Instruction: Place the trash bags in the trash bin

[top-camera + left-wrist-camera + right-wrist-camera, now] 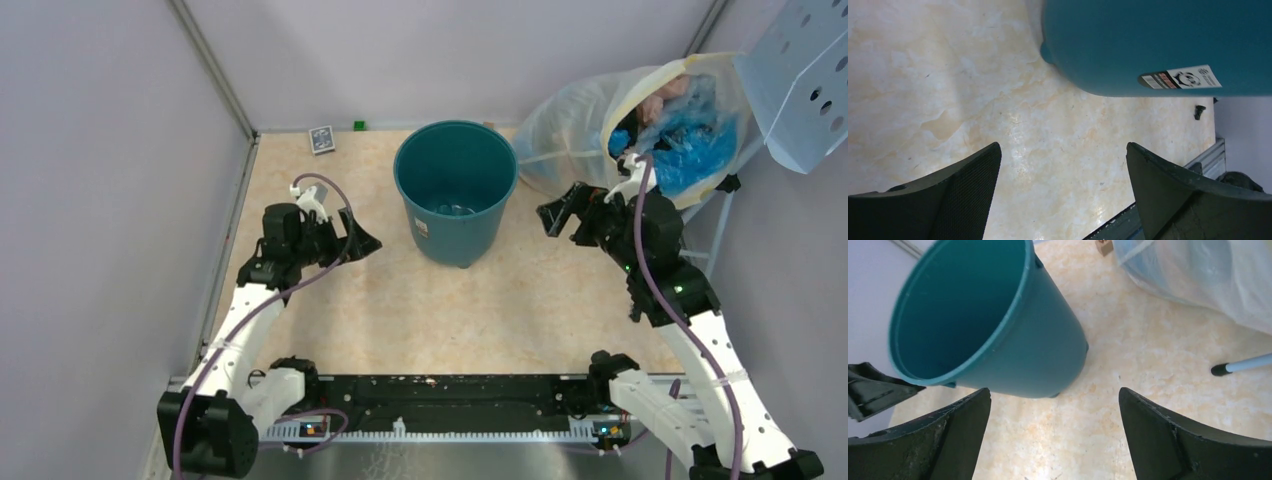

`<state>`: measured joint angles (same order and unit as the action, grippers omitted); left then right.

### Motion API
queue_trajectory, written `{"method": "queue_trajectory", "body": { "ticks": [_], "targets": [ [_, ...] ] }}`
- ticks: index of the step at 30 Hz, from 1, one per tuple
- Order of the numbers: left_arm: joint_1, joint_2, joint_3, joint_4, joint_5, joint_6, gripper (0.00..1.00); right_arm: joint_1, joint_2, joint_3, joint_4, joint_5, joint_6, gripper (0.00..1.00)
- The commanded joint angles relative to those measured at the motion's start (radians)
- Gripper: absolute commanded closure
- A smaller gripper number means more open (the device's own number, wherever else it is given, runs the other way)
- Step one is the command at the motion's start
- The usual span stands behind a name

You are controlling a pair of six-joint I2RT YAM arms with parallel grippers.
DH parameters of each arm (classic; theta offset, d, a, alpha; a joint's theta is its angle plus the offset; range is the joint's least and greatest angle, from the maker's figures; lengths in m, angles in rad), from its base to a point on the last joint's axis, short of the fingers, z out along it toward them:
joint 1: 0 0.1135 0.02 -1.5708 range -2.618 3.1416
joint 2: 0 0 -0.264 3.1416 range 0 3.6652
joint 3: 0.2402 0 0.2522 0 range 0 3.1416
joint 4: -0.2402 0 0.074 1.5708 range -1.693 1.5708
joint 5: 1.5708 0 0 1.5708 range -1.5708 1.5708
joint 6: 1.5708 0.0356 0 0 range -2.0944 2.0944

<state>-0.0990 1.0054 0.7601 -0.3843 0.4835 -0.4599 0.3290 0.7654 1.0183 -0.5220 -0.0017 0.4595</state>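
The teal trash bin [458, 228] stands upright at the back middle of the table, its mouth open. The white label shows on the bin's side [1148, 40] in the left wrist view. Trash bags are in view at the back right. My left gripper [362, 238] hovers to the left of the bin, open, with only bare tabletop between its fingers [1063, 150]. My right gripper [560, 205] is to the right of the bin, open and holding nothing [1054, 392]. The right wrist view looks at the bin's wall [1043, 350], with the left gripper's tip [873, 390] beyond it.
A large translucent sack [590, 125] with blue and pink contents leans at the back right, under a perforated panel [800, 80]. A small card box [321, 138] and a green cube [359, 125] lie by the back wall. A thin rod [1243, 366] rests right of the bin.
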Motion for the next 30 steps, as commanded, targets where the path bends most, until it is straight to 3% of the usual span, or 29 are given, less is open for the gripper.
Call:
{"method": "queue_trajectory", "body": {
  "ticks": [1,7,9,12,16,22,26,30],
  "targets": [
    [-0.002,-0.089,-0.068,0.187,0.136,0.011,0.01,-0.001,0.014,-0.015,0.052,-0.013,-0.008,0.03],
    [-0.001,-0.115,-0.085,0.222,0.198,0.039,0.01,-0.001,0.119,0.085,0.035,0.024,-0.017,0.09],
    [-0.002,-0.116,-0.082,0.216,0.212,0.055,0.01,-0.001,0.146,0.110,0.051,0.026,-0.019,0.14],
    [-0.001,-0.132,-0.083,0.212,0.219,0.068,0.01,-0.011,0.205,0.203,0.024,0.113,0.016,0.30],
    [-0.002,-0.156,-0.098,0.234,0.220,0.062,0.01,-0.208,0.325,0.369,-0.050,-0.037,0.101,0.45],
    [-0.002,-0.167,-0.102,0.234,0.219,0.064,0.01,-0.430,0.380,0.428,-0.004,-0.077,0.158,0.54],
    [-0.001,-0.168,-0.108,0.239,0.222,0.060,0.01,-0.496,0.381,0.383,0.075,-0.006,0.231,0.65],
    [-0.002,-0.162,-0.115,0.251,0.241,0.051,0.01,-0.498,0.379,0.398,0.126,0.031,0.221,0.65]
  ]
}}
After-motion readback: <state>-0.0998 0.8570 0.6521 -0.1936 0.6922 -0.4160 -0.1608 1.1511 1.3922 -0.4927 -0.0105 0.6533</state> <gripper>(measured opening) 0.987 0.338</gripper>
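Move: From the right gripper the trash bags, heaped in the big white bag, lie roughly 19 cm ahead, 18 cm to its right and 8 cm lower. The white bag's near-left yellow lip is about 13 cm ahead, 9 cm right and 2 cm below; the trash bin's middle is 12 cm ahead, 19 cm left and 17 cm down. From the left gripper the trash bags are about 17 cm ahead, 56 cm right and 5 cm up. Dip the empty right gripper slightly while easing forward, then swing it right and up to the white bag's yellow lip, ending about 14 cm right and 11 cm ahead. Turn it some 30 degrees clockwise and close the fingers to a third open, bringing the tips against the lip. Meanwhile lift the open left gripper slightly, back and right, raising its tips. ##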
